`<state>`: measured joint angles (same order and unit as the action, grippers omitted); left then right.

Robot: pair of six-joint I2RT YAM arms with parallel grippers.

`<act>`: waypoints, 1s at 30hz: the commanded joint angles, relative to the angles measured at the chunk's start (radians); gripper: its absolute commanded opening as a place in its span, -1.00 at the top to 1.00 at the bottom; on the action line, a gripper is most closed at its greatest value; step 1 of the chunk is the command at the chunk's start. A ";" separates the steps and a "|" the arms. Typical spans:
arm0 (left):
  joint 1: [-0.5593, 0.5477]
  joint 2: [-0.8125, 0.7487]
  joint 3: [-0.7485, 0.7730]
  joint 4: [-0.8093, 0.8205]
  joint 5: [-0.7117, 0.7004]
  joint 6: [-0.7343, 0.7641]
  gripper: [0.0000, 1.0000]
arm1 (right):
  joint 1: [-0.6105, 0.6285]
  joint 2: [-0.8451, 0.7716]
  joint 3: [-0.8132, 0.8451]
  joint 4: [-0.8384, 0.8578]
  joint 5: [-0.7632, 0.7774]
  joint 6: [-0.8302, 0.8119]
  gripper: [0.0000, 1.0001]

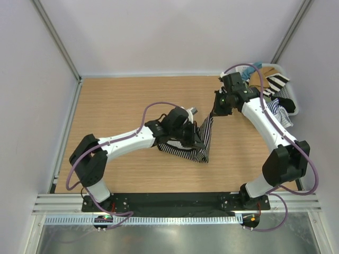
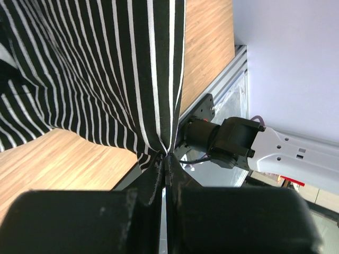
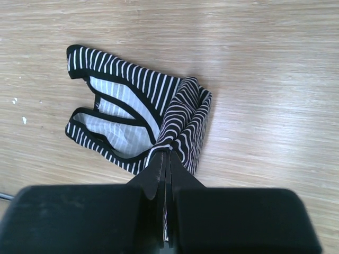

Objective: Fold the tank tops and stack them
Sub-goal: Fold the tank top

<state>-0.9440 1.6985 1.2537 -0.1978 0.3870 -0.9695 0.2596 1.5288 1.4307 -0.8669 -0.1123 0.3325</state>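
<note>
The black-and-white striped tank top (image 1: 197, 148) lies bunched at the table's middle, and one edge rises toward the right arm. My left gripper (image 1: 195, 132) is shut on a fold of it, so the cloth (image 2: 106, 69) hangs stretched from the fingertips (image 2: 167, 154). My right gripper (image 1: 216, 110) is shut on another edge of the same top. In the right wrist view the straps and neckline (image 3: 114, 114) trail on the wood below the pinch (image 3: 169, 152). The blue-and-white tank top (image 1: 279, 112) hangs over the basket's near rim.
A white basket (image 1: 290, 79) stands at the back right corner, holding a bold wide-striped cloth (image 1: 278, 82) and tan and teal clothes. Bare wood (image 1: 122, 100) spreads over the left and back of the table. A metal rail (image 2: 220, 98) runs along the near edge.
</note>
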 commanded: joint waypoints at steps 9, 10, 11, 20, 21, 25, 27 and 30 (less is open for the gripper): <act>0.074 -0.092 -0.106 0.101 0.128 -0.028 1.00 | 0.007 0.080 0.088 0.118 -0.061 0.082 0.97; 0.085 -0.099 -0.111 0.104 0.134 -0.028 1.00 | 0.010 0.088 0.097 0.117 -0.059 0.092 0.97; 0.093 -0.102 -0.123 0.110 0.145 -0.029 1.00 | 0.015 0.100 0.103 0.121 -0.062 0.099 0.98; 0.180 -0.166 -0.230 0.168 0.207 -0.046 1.00 | 0.079 0.189 0.180 0.154 -0.046 0.154 0.98; 0.197 -0.175 -0.241 0.176 0.220 -0.051 1.00 | 0.095 0.209 0.188 0.154 -0.041 0.160 0.98; 0.244 -0.212 -0.299 0.195 0.242 -0.055 1.00 | 0.128 0.263 0.238 0.175 -0.029 0.189 0.98; 0.280 -0.234 -0.341 0.233 0.266 -0.064 1.00 | 0.148 0.296 0.269 0.183 -0.020 0.207 0.97; 0.332 -0.258 -0.401 0.262 0.292 -0.078 1.00 | 0.164 0.327 0.295 0.218 -0.018 0.238 0.97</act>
<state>-0.6518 1.4902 0.8928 0.0124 0.5701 -1.0245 0.4179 1.8420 1.6531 -0.7631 -0.1719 0.5201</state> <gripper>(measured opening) 0.005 0.026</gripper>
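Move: On the table, the neck-and-strap end of the tank top lies about 10 cm ahead of the left hand, 10 cm to its left and 15 cm below. The tank top's near corner rests almost under that hand, 1 cm ahead and 3 cm to its right. From the right hand the strap end is roughly 4 cm back, 14 cm left and 16 cm below; the laundry basket sits some 15 cm ahead of it, 25 cm to its right and 10 cm lower. Swinging left together and gathering pace, both hands carry the raised part of the tank top, still pinched in shut fingers, about 10 cm towards the side where the straps lie, and some 5 cm forward. The right hand also sinks a little, its fingertips tilting leftward; the left stays nearly level and turns roughly 10 degrees counter-clockwise. ##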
